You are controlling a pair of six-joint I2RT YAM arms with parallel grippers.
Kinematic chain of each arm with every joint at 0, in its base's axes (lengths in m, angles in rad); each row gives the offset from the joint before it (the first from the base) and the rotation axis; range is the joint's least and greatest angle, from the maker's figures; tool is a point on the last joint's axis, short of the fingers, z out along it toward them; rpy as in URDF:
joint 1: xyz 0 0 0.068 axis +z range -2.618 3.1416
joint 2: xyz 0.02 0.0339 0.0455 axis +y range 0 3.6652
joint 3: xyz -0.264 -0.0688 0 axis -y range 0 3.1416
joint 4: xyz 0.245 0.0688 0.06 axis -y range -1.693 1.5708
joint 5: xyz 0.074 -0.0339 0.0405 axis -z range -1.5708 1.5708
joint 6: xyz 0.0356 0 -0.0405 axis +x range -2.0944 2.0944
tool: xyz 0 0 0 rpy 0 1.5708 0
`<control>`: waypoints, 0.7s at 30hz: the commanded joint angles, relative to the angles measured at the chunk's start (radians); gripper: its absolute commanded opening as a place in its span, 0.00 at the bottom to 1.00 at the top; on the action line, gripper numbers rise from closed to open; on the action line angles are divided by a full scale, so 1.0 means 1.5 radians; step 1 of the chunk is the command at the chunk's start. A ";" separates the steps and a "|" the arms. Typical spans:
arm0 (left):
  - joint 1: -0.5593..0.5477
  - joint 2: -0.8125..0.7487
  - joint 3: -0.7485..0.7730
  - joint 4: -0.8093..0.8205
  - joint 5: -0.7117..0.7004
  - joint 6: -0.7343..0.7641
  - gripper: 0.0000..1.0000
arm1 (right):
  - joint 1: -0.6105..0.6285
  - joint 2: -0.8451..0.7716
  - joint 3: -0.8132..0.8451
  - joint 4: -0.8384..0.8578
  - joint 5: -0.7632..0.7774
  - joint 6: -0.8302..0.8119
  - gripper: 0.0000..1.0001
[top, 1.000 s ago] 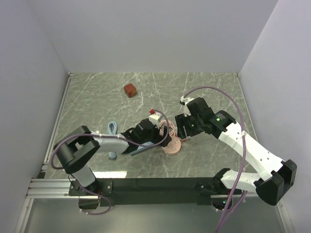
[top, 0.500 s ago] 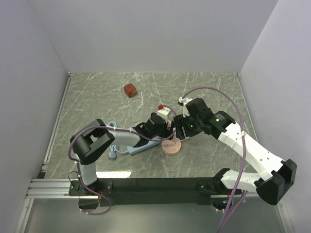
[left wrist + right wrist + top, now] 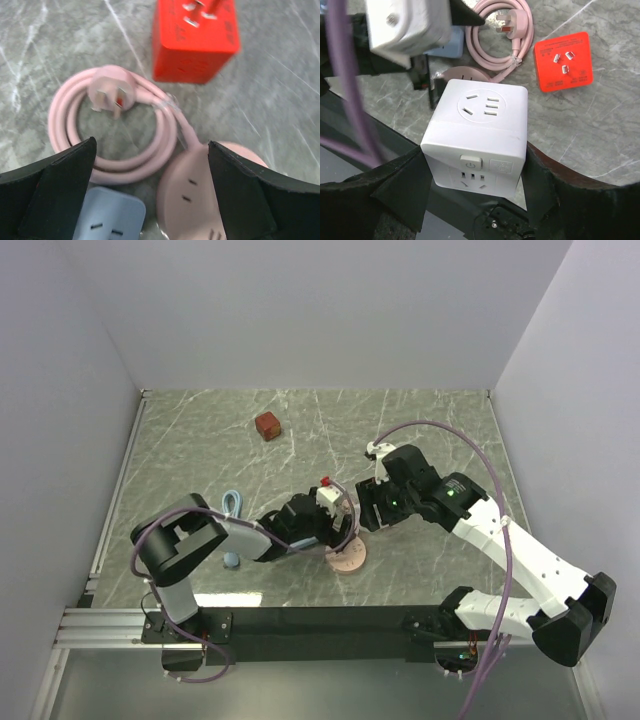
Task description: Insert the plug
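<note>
The plug (image 3: 195, 40), a bright red cube, lies on the table with its metal prongs up, beyond my left gripper's reach in the left wrist view. It also shows in the right wrist view (image 3: 563, 61), right of the pink cable. My left gripper (image 3: 150, 172) (image 3: 325, 525) hangs open over a coiled pink cable (image 3: 115, 130) and a round pink socket (image 3: 200, 195), holding nothing. The end of a light blue power strip (image 3: 107, 220) lies under its left finger. My right gripper (image 3: 475, 170) (image 3: 368, 508) is shut on a white socket cube (image 3: 475, 130), held off the table.
A darker brownish-red cube (image 3: 267, 425) sits alone at the back of the marble table. A light blue cable (image 3: 232, 505) loops behind the left arm. The round pink socket (image 3: 350, 558) lies close between both grippers. Grey walls enclose the table.
My left gripper swung right and away over the pink cable, then drew back nearer, still open. My right gripper with the white cube barely shifted.
</note>
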 commanded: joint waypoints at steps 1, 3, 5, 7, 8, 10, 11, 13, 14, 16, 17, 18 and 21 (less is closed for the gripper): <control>-0.013 -0.047 -0.037 0.054 0.051 0.043 0.99 | 0.005 -0.016 0.004 0.033 0.015 0.003 0.00; -0.022 -0.069 -0.049 0.062 0.070 0.058 0.99 | 0.007 -0.016 0.006 0.035 0.016 0.002 0.00; -0.030 -0.084 -0.067 0.075 0.084 0.072 0.99 | 0.009 -0.011 0.012 0.033 0.015 0.001 0.00; -0.034 -0.096 -0.082 0.071 0.101 0.083 0.99 | 0.012 -0.004 0.018 0.031 0.015 0.001 0.00; -0.034 -0.099 -0.089 0.074 0.107 0.088 0.99 | 0.015 -0.002 0.019 0.031 0.015 0.000 0.00; -0.037 -0.115 -0.110 0.087 0.128 0.097 0.99 | 0.019 0.006 0.023 0.030 0.015 0.000 0.00; -0.039 -0.118 -0.115 0.085 0.139 0.099 0.99 | 0.021 0.008 0.024 0.030 0.014 -0.001 0.00; -0.053 -0.120 -0.116 0.076 0.129 0.109 1.00 | 0.025 0.014 0.030 0.028 0.014 -0.001 0.00; -0.060 -0.120 -0.117 0.063 0.117 0.115 0.99 | 0.026 0.017 0.032 0.028 0.015 -0.002 0.00; -0.082 -0.115 -0.125 0.071 0.082 0.123 0.99 | 0.028 0.018 0.035 0.027 0.019 -0.002 0.00; -0.087 -0.114 -0.127 0.082 0.080 0.123 0.99 | 0.028 0.017 0.035 0.027 0.019 -0.003 0.00; -0.093 -0.114 -0.130 0.085 0.074 0.125 0.99 | 0.028 0.016 0.035 0.028 0.019 -0.003 0.00; -0.125 -0.106 -0.121 0.070 0.001 0.141 0.99 | 0.028 0.013 0.034 0.029 0.022 -0.003 0.00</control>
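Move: The pink round socket is about 7 cm back of my left hand, a centimetre to its right and 4 cm lower. The pink cable coil lies some 3 cm ahead of that hand, the red cube about 2 cm ahead and 8 cm to its right, and the blue strip's middle 12 cm to its left and 2 cm back. From my right hand, the round socket is about 10 cm left, 1 cm back and 17 cm down. I draw my left hand straight back about 8 cm, off the cable coil and over the pink round socket, keeping low and rising only about a centimetre. As it goes, I swing the fingertips some 15 degrees clockwise and tip them up slightly, fingers wide open, so they come to either side of the disc. My right hand keeps its grip on the white cube and hardly shifts. ##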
